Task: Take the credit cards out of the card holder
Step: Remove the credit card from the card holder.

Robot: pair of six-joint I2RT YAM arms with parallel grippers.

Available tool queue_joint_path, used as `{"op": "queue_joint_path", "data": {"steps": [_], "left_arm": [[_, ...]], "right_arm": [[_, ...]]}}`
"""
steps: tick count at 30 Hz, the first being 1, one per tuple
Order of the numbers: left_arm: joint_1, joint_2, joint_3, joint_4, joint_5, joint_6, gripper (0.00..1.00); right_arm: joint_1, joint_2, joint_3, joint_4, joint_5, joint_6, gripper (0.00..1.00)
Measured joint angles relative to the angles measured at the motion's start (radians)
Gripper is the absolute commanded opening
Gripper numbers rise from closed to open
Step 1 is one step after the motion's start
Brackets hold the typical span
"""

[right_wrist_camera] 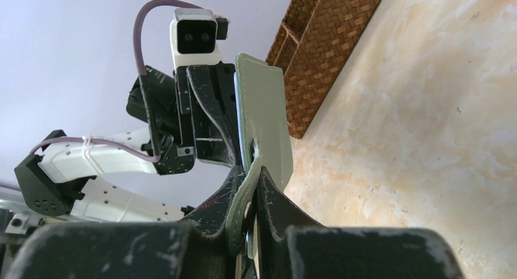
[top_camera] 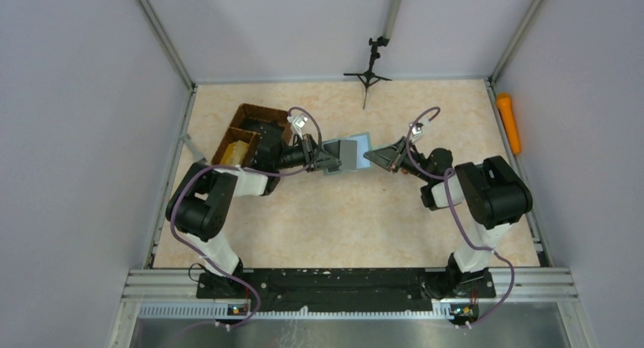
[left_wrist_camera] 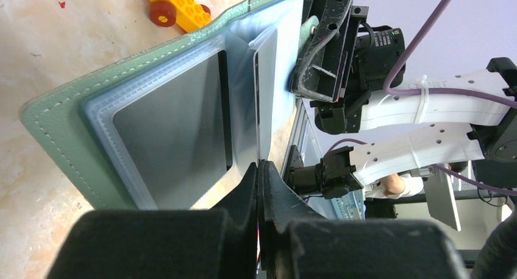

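Note:
The card holder [top_camera: 357, 147] is held up between both arms near the table's middle, open, grey-green outside [left_wrist_camera: 55, 114] and blue-grey inside. A dark grey credit card [left_wrist_camera: 177, 120] sits in one of its clear sleeves. A second thin light-grey credit card [left_wrist_camera: 265, 90] stands edge-on from a sleeve, and my left gripper [left_wrist_camera: 261, 164] is shut on its near edge. My right gripper [right_wrist_camera: 255, 164] is shut on the holder's green cover [right_wrist_camera: 265, 114] from the opposite side. In the top view the left gripper [top_camera: 334, 162] and the right gripper [top_camera: 377, 158] face each other across the holder.
A brown wicker tray [top_camera: 250, 120] stands at the back left, close behind my left arm, with a yellow block [top_camera: 235, 150] in it. An orange toy [top_camera: 508, 122] lies at the right wall. A small black tripod [top_camera: 368, 76] stands at the back.

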Motion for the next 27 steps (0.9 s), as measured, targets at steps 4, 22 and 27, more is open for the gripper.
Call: {"op": "queue_joint_path", "data": {"steps": [4, 22, 27], "left_arm": [[0.0, 0.0, 0.0, 0.009, 0.006, -0.006, 0.0], [-0.025, 0.014, 0.009, 0.041, 0.037, -0.028, 0.0], [-0.037, 0.014, 0.026, 0.017, 0.042, -0.011, 0.0]], "right_arm": [[-0.001, 0.0, 0.0, 0.024, -0.005, 0.014, 0.02], [0.024, 0.023, 0.003, 0.053, -0.039, 0.044, 0.34], [0.032, 0.023, 0.01, 0.056, -0.047, 0.044, 0.29]]}}
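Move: The credit card, its near edge already between the left fingers, has its middle about 4 cm right and 1 cm ahead of the left hand, level with it. The open card holder's middle lies some 5 cm left of the right hand and 1 cm ahead, at its height, the edge already in the right fingers. The yellow toy lies about 13 cm right of the right hand, 2 cm back and 12 cm below. The basket is roughly 23 cm left, 4 cm ahead and 12 cm below the left hand. Drawing in towards each other and slightly back, the two hands close up by about 3 cm: the right goes left and back about 2 cm, farther over the holder's edge, after a tiny rise, opening its fingers to a third around that edge. The left, shut on the card's edge, travels right and back about 2 cm, rising slightly. ##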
